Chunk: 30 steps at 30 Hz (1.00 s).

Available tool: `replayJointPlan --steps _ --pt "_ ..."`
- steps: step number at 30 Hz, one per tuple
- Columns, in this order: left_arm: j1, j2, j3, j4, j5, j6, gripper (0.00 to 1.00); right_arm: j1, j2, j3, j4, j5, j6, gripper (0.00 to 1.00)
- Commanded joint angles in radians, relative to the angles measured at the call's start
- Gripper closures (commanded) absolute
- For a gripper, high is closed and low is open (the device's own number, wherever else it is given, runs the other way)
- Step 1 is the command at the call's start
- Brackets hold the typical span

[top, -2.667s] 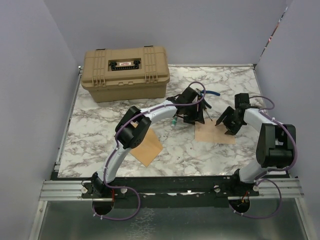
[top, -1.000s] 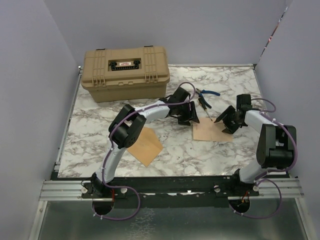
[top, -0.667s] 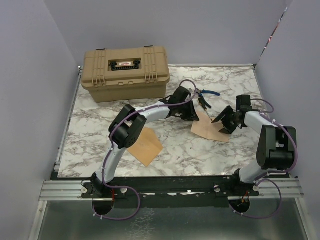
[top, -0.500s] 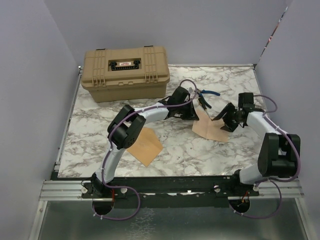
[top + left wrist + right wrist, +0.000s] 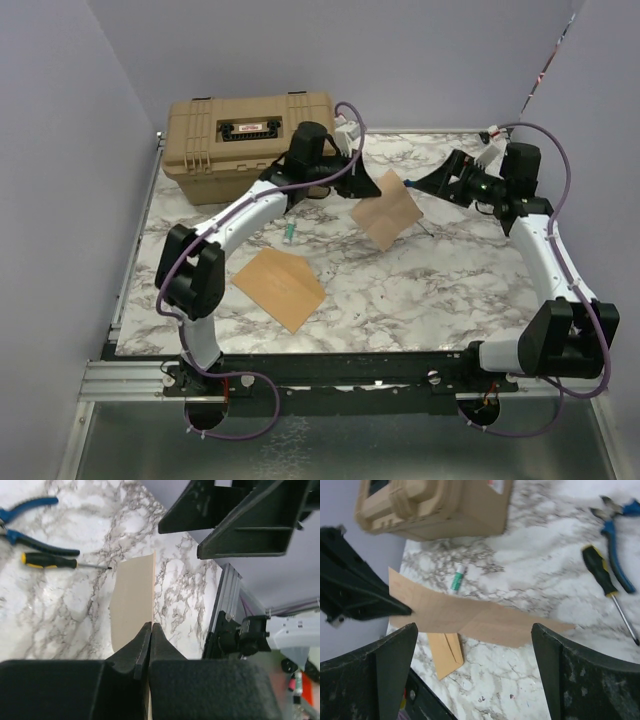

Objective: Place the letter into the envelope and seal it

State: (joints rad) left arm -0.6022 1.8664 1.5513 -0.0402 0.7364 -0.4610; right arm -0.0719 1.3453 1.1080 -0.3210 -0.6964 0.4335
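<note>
The letter (image 5: 385, 210), a pale peach sheet, hangs in the air above the middle of the table. My left gripper (image 5: 351, 184) is shut on its left edge. In the left wrist view the jaws (image 5: 150, 626) pinch the letter (image 5: 132, 597) edge-on. My right gripper (image 5: 424, 181) stands open to the letter's right, apart from it. From the right wrist the letter (image 5: 470, 615) stretches in front of the wide gripper (image 5: 474, 630), with nothing between its fingers. The orange-brown envelope (image 5: 280, 288) lies flat on the table near the front left, and the envelope (image 5: 445, 650) shows below the letter.
A tan case (image 5: 250, 145) stands at the back left. A green-capped glue stick (image 5: 288, 233) lies in front of it. Blue pliers (image 5: 615, 545) and a yellow-black screwdriver (image 5: 600, 575) lie on the marble table (image 5: 400, 290) under my right arm. Walls close in on both sides.
My left gripper has shut on the letter and lifted it off the table, up and toward the back left. My right gripper has opened wide, let go and risen away to the back left.
</note>
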Motion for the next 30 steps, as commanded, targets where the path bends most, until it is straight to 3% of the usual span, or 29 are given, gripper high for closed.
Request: replayJointPlan --steps 1,6,14,19,26,30 --pt "0.067 -0.107 0.028 -0.116 0.188 0.175 1.00 0.005 -0.034 0.020 0.244 -0.354 -0.042 0.00" --pt "0.126 -0.167 0.073 -0.156 0.266 0.199 1.00 0.034 -0.018 0.082 0.285 -0.496 -0.078 0.00" --pt "0.217 -0.257 0.115 -0.217 0.312 0.246 1.00 0.144 0.113 0.277 0.073 -0.458 -0.250 0.08" --pt "0.231 -0.313 0.110 -0.222 0.260 0.278 1.00 0.257 0.185 0.383 -0.016 -0.482 -0.328 0.12" --pt "0.231 -0.390 0.084 -0.222 0.178 0.326 1.00 0.315 0.195 0.313 0.110 -0.531 -0.250 0.18" --pt "0.231 -0.404 0.094 -0.221 0.182 0.314 1.00 0.325 0.197 0.313 0.106 -0.564 -0.242 0.28"
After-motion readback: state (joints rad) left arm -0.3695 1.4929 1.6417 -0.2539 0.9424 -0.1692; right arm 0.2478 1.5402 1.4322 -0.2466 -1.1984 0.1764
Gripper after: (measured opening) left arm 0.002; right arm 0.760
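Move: Hanging from the left hand's shut fingers, the letter has its middle about 4 cm right, 5 cm back and 4 cm below them; the envelope lies some 23 cm left and 13 cm back, the glue stick 20 cm left and 3 cm ahead, both 20 cm down. From the right hand the letter is 11 cm left, 7 cm back, 4 cm lower; the screwdriver is 3 cm ahead, 4 cm left, 21 cm down. Keeping its pinch on the letter, the left hand lifts about 17 cm and goes some 12 cm left, rolling as it climbs. The open right hand follows, about 15 cm left while rising and then easing down a little, swings nearly 50 degrees counter-clockwise and brings its spread fingers around the letter's free edge, narrowing them slightly without pinching. ##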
